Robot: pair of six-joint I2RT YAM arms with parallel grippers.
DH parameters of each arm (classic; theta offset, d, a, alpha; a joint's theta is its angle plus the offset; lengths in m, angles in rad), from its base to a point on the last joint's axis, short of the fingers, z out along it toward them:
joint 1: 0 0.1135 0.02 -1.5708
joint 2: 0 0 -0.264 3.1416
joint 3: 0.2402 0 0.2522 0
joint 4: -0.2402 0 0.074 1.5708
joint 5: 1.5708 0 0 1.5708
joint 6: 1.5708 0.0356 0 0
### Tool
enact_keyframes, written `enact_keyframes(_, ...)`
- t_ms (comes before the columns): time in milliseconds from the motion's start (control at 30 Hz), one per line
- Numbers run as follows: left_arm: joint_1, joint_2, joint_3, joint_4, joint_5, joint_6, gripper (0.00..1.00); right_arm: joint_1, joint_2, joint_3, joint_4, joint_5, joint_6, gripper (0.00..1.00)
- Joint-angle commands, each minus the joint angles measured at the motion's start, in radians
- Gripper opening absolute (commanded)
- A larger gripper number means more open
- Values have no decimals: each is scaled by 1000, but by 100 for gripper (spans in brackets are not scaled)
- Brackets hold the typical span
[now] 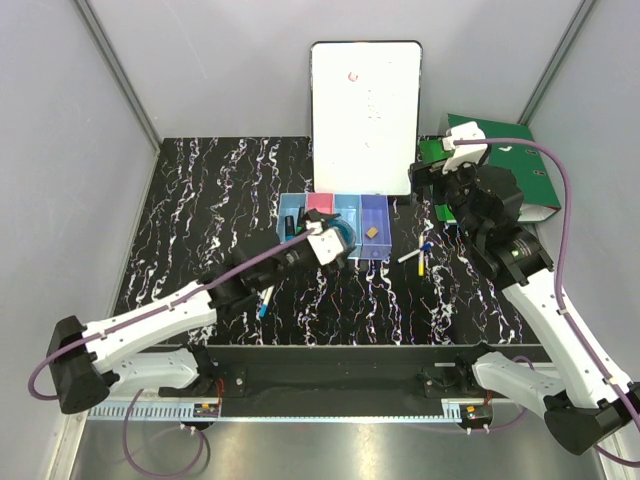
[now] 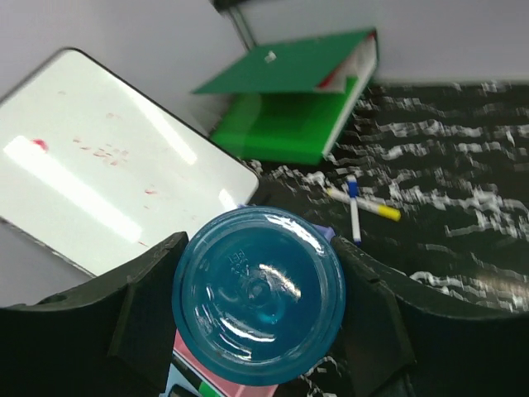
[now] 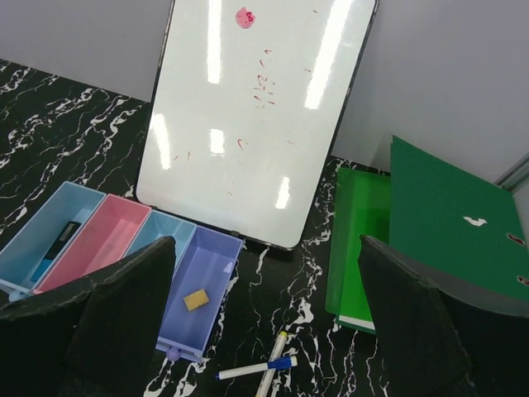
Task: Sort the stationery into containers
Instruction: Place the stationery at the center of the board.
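My left gripper (image 2: 259,277) is shut on the round blue bottle (image 2: 258,314), its fingers pressed on both sides. In the top view the bottle (image 1: 341,239) hangs over the near ends of the middle containers (image 1: 335,213). A tan block (image 3: 196,299) lies in the purple bin (image 3: 216,266). A green-black marker (image 3: 58,241) lies in the far left light blue bin. Two crossed white pens, one blue-capped (image 3: 252,369) and one yellow-ended (image 3: 278,357), lie on the table right of the bins. My right gripper (image 3: 266,241) hangs open above them, holding nothing.
A white board (image 1: 365,115) leans on the back wall behind the bins. A green binder (image 1: 520,165) lies open at the back right, under my right arm. Another white pen with a blue end (image 1: 266,299) lies beside my left arm.
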Motion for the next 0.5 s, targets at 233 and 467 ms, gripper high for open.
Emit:
enact_keyframes(233,44,148,40,-224,373,156,0,3,-36,1,76,48,-57,100)
enact_keyframes(467,83,254,82,-333,371,143,0,5,-38,1,85,35,-66,100)
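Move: My left hand already holds the blue jar high over the table, fingers level and pointing to my right. The open spot on the board (the dark tabletop) lies some 28 cm below, about 4 cm back and 3 cm right. From this hand the four-compartment box is centred about 12 cm ahead, the loose marker pens about 15 cm left and 4 back, the crossed markers some 19 cm right and 6 ahead. From my right hand, the spot is about 20 cm left and 14 back, 34 cm lower. I lower the jar briskly with my left hand, about 15 cm down and drifting slightly back and right, towards the bare board in front of the box. On the way my wrist tips and turns clockwise, some 30 degrees in all, bringing the fingers from level to slanting downward; they keep their hold on the jar. ##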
